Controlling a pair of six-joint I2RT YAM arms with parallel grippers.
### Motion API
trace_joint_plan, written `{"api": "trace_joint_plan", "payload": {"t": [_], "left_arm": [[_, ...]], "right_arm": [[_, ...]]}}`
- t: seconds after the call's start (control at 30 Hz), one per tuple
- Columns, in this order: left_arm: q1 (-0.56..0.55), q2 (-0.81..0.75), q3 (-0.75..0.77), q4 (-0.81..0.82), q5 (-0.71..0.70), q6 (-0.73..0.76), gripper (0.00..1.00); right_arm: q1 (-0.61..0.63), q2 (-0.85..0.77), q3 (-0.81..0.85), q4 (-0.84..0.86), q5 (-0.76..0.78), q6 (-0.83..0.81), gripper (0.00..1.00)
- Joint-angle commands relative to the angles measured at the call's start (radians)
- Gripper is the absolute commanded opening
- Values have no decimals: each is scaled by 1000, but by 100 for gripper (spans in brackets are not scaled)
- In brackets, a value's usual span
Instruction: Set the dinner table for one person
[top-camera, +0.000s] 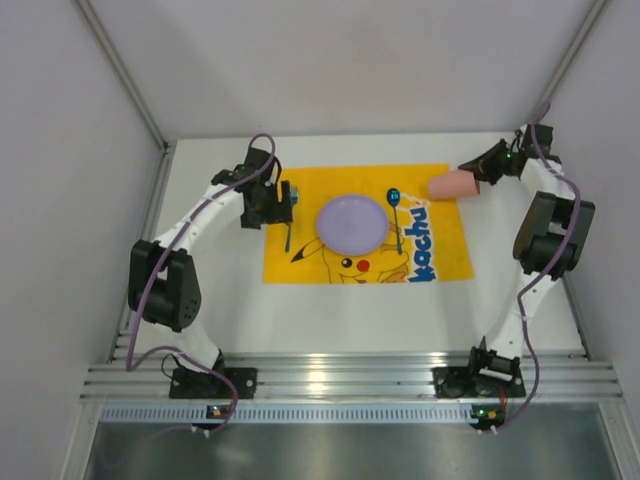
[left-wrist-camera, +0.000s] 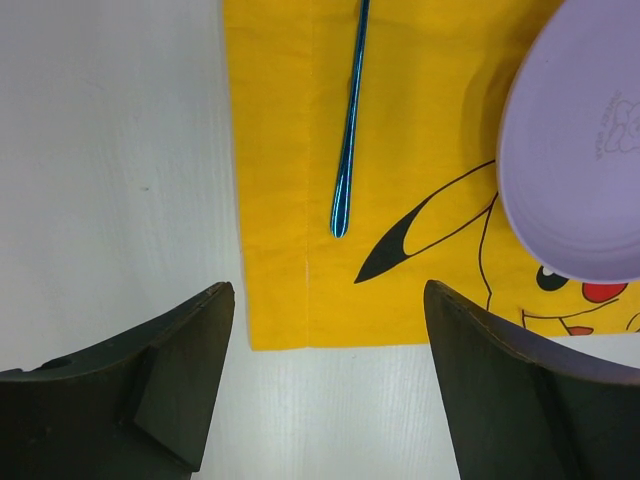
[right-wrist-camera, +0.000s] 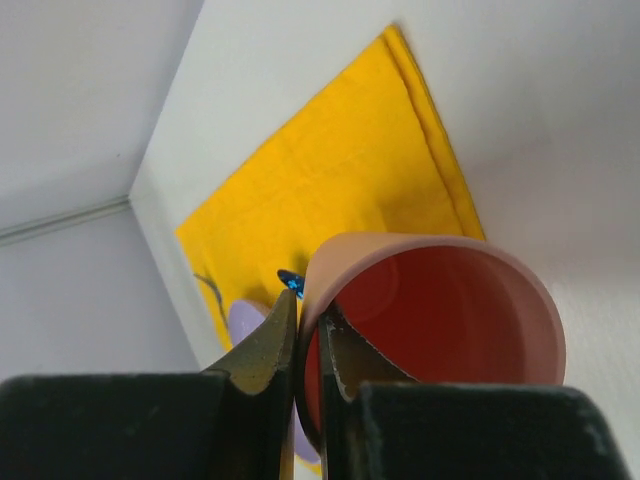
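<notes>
The white dinner table (top-camera: 350, 310) carries a yellow Pikachu mat (top-camera: 440, 235). A lilac plate (top-camera: 350, 222) lies at the mat's middle. A blue spoon (top-camera: 396, 215) lies right of it, and a thin blue utensil (top-camera: 288, 235) left of it. My right gripper (top-camera: 478, 172) is shut on the rim of a pink cup (top-camera: 452, 185), with one finger inside the cup (right-wrist-camera: 440, 310) and one outside. The cup is tipped on its side over the mat's far right corner. My left gripper (left-wrist-camera: 330, 290) hangs open and empty over the mat's left edge, close to the thin blue utensil.
White walls (top-camera: 60, 200) close in the table on the left, back and right. An aluminium rail (top-camera: 350, 380) with both arm bases runs along the near edge. Bare white tabletop (left-wrist-camera: 110, 150) lies left of the mat (left-wrist-camera: 430, 150), and the plate's edge (left-wrist-camera: 580, 150) is at the right.
</notes>
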Motion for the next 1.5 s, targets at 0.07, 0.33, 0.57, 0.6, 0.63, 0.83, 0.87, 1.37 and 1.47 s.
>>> {"api": "trace_joint_plan", "payload": {"t": [0.07,0.33,0.57,0.6,0.63,0.83,0.87,1.37,1.47], "left_arm": [[-5,-22,-25,44,17,-10,82],[-5,-16,-9,67,28,16,82],[-3,-51,-16,57,12,37,82],[-3,-54,-25,56,11,37,82],[-3,-59,-29,57,12,39,82],[-3,-77,-57,57,20,40,82],[-3,-79,-57,56,23,42,82],[-3,-57,-25,42,21,62,82],[-3,-53,-25,48,24,63,82]], "right_arm": [[159,-164,218,-308,387,-233,0],[431,-60,467,-524,811,-359,0],[500,32,534,-612,1167,-391,0],[504,37,548,-617,1198,-396,0],[511,47,556,-626,1254,-397,0],[505,86,562,-617,1276,-396,0],[506,93,562,-612,1272,-397,0],[495,-22,284,-450,1212,-282,5],[494,-48,244,-440,1210,-275,39]]}}
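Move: The right hand already pinches the rim of the pink cup lying on its side; the cup's middle is about 3 cm left, 1 back and 4 below. Its standing spot, on the placemat's far right corner, is some 3 cm left, 3 back and 8 below. The spoon lies roughly 15 cm left and 8 back, the plate 25 left and 8 back. From the left hand, the cup is about 38 cm right and 8 ahead. The right hand arcs up about 11 cm and left, rolls some 65 degrees, lowers the cup, then loosens. ##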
